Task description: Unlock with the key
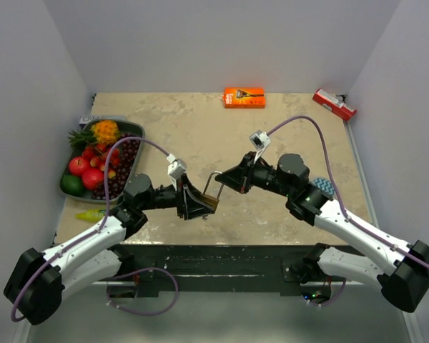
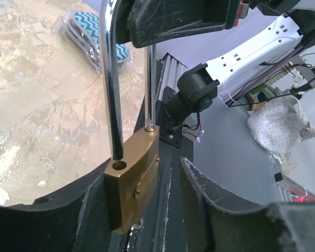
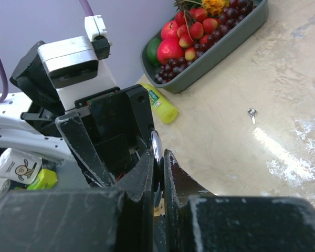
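Observation:
A brass padlock (image 2: 134,181) hangs between the fingers of my left gripper (image 2: 147,176). It leans on the left finger (image 2: 68,210), and a gap separates it from the right finger (image 2: 215,205), so this gripper is open. Its chrome shackle (image 2: 109,79) stands raised, one leg lifted clear of its hole. My right gripper (image 3: 158,157) is shut on the top of the shackle (image 3: 156,146). In the top view the two grippers (image 1: 196,205) (image 1: 225,179) meet at the padlock (image 1: 209,204) mid-table. A sliver of silvery metal (image 2: 138,224) shows under the padlock; I cannot tell if it is the key.
A grey tray (image 1: 136,131) of fruit sits at the left edge, with a yellow-green tube (image 1: 91,214) near it. An orange box (image 1: 244,97) and a red box (image 1: 334,104) lie at the back. A blue zigzag packet (image 1: 324,188) lies by the right arm. A small metal bit (image 3: 252,113) lies on the table.

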Tool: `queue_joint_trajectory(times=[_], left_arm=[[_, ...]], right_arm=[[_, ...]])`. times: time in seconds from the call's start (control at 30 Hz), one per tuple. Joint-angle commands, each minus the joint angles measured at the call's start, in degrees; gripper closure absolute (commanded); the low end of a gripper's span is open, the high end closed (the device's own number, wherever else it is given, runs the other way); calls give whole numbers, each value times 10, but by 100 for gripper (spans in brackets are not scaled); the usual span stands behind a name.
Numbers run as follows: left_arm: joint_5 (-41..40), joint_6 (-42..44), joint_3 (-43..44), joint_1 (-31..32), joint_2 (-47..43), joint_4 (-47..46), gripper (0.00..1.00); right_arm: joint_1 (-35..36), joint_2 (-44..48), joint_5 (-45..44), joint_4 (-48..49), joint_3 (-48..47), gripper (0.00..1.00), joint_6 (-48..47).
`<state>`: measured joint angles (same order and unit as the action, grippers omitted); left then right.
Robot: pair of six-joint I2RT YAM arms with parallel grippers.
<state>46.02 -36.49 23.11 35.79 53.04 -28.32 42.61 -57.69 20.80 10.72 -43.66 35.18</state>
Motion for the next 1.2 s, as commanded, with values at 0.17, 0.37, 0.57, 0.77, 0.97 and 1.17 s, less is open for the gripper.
queue_joint_trajectory(times=[0.17, 0.37, 0.57, 0.77, 0.97, 1.17], left_arm=[[16, -2, -10, 2, 6, -38, 74], [4, 1, -11, 3, 7, -28, 100], [-90, 49, 34, 2, 15, 89, 100], [-160, 66, 85, 10, 46, 159, 100], [-257, 82, 127, 45, 83, 217, 100], [-344, 79, 151, 54, 105, 267, 100]], right_arm=[[-9, 5, 0, 76, -10, 100, 23], [-8, 16, -36, 48, -14, 100, 10], [-7, 8, -119, -38, -43, 100, -20], [17, -23, -226, -76, -66, 100, -18], [88, -80, -393, -127, -123, 100, -22], [99, -135, -487, -153, -154, 100, -4]])
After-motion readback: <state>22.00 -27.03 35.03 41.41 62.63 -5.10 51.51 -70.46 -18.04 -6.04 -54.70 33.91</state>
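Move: The lock body sits between the left hand's still open fingers, about 2 cm to their right, neither ahead nor below; the key sticks out roughly 3 cm back, 1 cm right and 4 cm below that hand. The right hand already pinches the bend of the shackle; from it the lock body lies some 5 cm back, 3 cm left and 7 cm below. Left fingers pinch the lock body; both hands then carry it about 6 cm forward and down, right turning clockwise. ##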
